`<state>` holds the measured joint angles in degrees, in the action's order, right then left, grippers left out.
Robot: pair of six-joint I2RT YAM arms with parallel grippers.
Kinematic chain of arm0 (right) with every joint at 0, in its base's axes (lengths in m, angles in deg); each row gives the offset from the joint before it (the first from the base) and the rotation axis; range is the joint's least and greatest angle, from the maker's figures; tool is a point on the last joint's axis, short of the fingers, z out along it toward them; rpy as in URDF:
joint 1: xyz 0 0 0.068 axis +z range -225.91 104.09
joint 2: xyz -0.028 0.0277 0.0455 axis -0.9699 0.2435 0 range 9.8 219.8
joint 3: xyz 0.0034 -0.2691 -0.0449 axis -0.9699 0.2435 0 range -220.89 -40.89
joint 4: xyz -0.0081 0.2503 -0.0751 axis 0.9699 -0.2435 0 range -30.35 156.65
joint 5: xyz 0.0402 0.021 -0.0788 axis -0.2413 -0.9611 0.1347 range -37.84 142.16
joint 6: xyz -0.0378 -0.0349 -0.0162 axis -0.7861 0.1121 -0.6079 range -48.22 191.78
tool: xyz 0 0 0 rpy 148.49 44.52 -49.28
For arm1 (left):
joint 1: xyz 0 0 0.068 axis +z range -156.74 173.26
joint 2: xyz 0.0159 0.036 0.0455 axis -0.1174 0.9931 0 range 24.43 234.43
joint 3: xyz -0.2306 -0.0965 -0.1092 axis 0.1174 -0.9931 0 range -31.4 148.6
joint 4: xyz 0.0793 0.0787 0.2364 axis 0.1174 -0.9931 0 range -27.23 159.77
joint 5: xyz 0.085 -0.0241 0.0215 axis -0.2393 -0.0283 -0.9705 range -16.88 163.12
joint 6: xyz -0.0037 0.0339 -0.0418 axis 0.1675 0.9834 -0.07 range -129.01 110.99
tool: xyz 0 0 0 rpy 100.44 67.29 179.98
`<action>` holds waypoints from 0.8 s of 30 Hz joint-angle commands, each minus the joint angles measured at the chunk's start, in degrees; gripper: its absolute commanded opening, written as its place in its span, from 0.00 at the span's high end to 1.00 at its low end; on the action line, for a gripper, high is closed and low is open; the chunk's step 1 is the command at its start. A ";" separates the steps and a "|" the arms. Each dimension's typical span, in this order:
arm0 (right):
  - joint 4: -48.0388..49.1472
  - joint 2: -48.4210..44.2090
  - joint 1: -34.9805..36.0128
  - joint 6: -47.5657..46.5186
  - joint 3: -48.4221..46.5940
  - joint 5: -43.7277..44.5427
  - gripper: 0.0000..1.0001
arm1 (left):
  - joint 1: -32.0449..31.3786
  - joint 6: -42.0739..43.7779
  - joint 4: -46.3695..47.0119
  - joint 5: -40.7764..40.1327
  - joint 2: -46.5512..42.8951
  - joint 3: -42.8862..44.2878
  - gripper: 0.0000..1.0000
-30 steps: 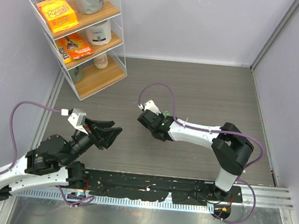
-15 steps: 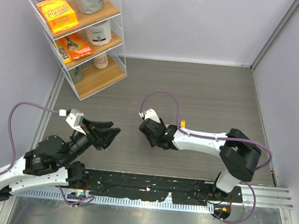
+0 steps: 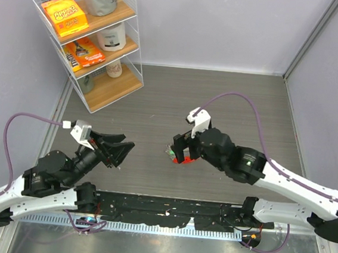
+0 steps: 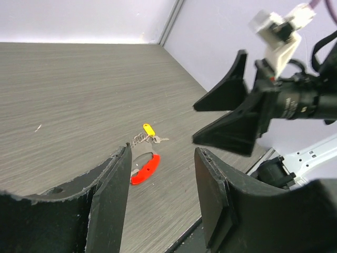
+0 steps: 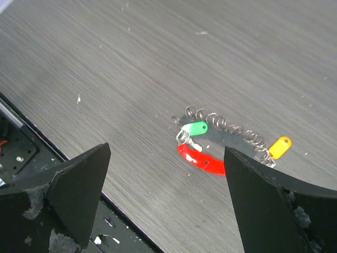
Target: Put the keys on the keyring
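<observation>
The keyring lies flat on the table: a red crescent (image 5: 202, 161) with a silvery chain (image 5: 226, 125) curving round behind it. The green key (image 5: 195, 128) rests at the crescent's left end, touching it. The yellow key (image 5: 279, 147) sits at the chain's far right end. My right gripper (image 5: 167, 151) hovers open above them with nothing between its fingers. My left gripper (image 4: 163, 153) is open and empty, well short of the red crescent (image 4: 146, 168) and the yellow key (image 4: 148, 128). From above, the right gripper (image 3: 177, 150) stands over the keyring (image 3: 182, 159), and the left gripper (image 3: 119, 148) is to its left.
A white wire shelf rack (image 3: 87, 41) with boxes and jars stands at the back left. A black slotted rail (image 3: 167, 210) runs along the near table edge, close to the keyring. Walls close in the table at the back and on both sides.
My right gripper has opened wide and its arm has swung round. The keyring with the keys now lies on the table under it. The left arm has barely moved.
</observation>
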<state>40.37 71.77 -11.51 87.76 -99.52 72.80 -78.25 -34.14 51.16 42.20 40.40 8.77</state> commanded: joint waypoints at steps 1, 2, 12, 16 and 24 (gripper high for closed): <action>-4.91 -4.58 0.20 -3.68 -4.21 0.27 0.05 | 0.05 2.97 -0.19 -0.37 2.05 3.34 0.42; -5.27 -6.06 0.20 -4.38 -4.99 1.14 0.05 | -0.04 3.32 -0.37 -0.11 2.40 3.87 0.42; -9.66 -10.82 0.20 -7.11 -9.31 8.00 0.05 | -0.04 8.24 -0.72 -0.20 5.39 7.64 0.18; -9.23 -12.58 0.20 -7.90 -10.54 9.15 0.05 | 0.05 11.06 -0.90 0.59 6.01 9.14 0.00; -7.20 -12.06 0.20 -6.94 -12.38 16.88 0.05 | 0.05 15.36 -1.08 0.86 6.09 11.08 0.00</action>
<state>31.03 58.42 -11.51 80.66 -108.26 84.39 -78.25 -22.18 49.32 42.73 46.08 17.66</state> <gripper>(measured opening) 0.955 0.994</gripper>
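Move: The keyring with the red handle lies flat on the table below my empty right hand, about 5 cm ahead, 4 cm to its right and 20 cm down. On it, the green-tagged key is about 5 cm ahead of that hand and 1 cm right, the yellow-tagged key about 8 cm ahead and 12 cm right. From my left hand, also empty, the keyring is some 10 cm ahead, 19 cm right and 29 cm down. I keep drawing my open right hand off the keyring: up about 10 cm and to the right about 8, fast at first, then slower, while its fingers tip up some 15 degrees and swing slightly clockwise. My left hand rises about 4 cm nearly in place, rolls some 10 degrees left-side-up, and opens from half to full; neither touches anything. ##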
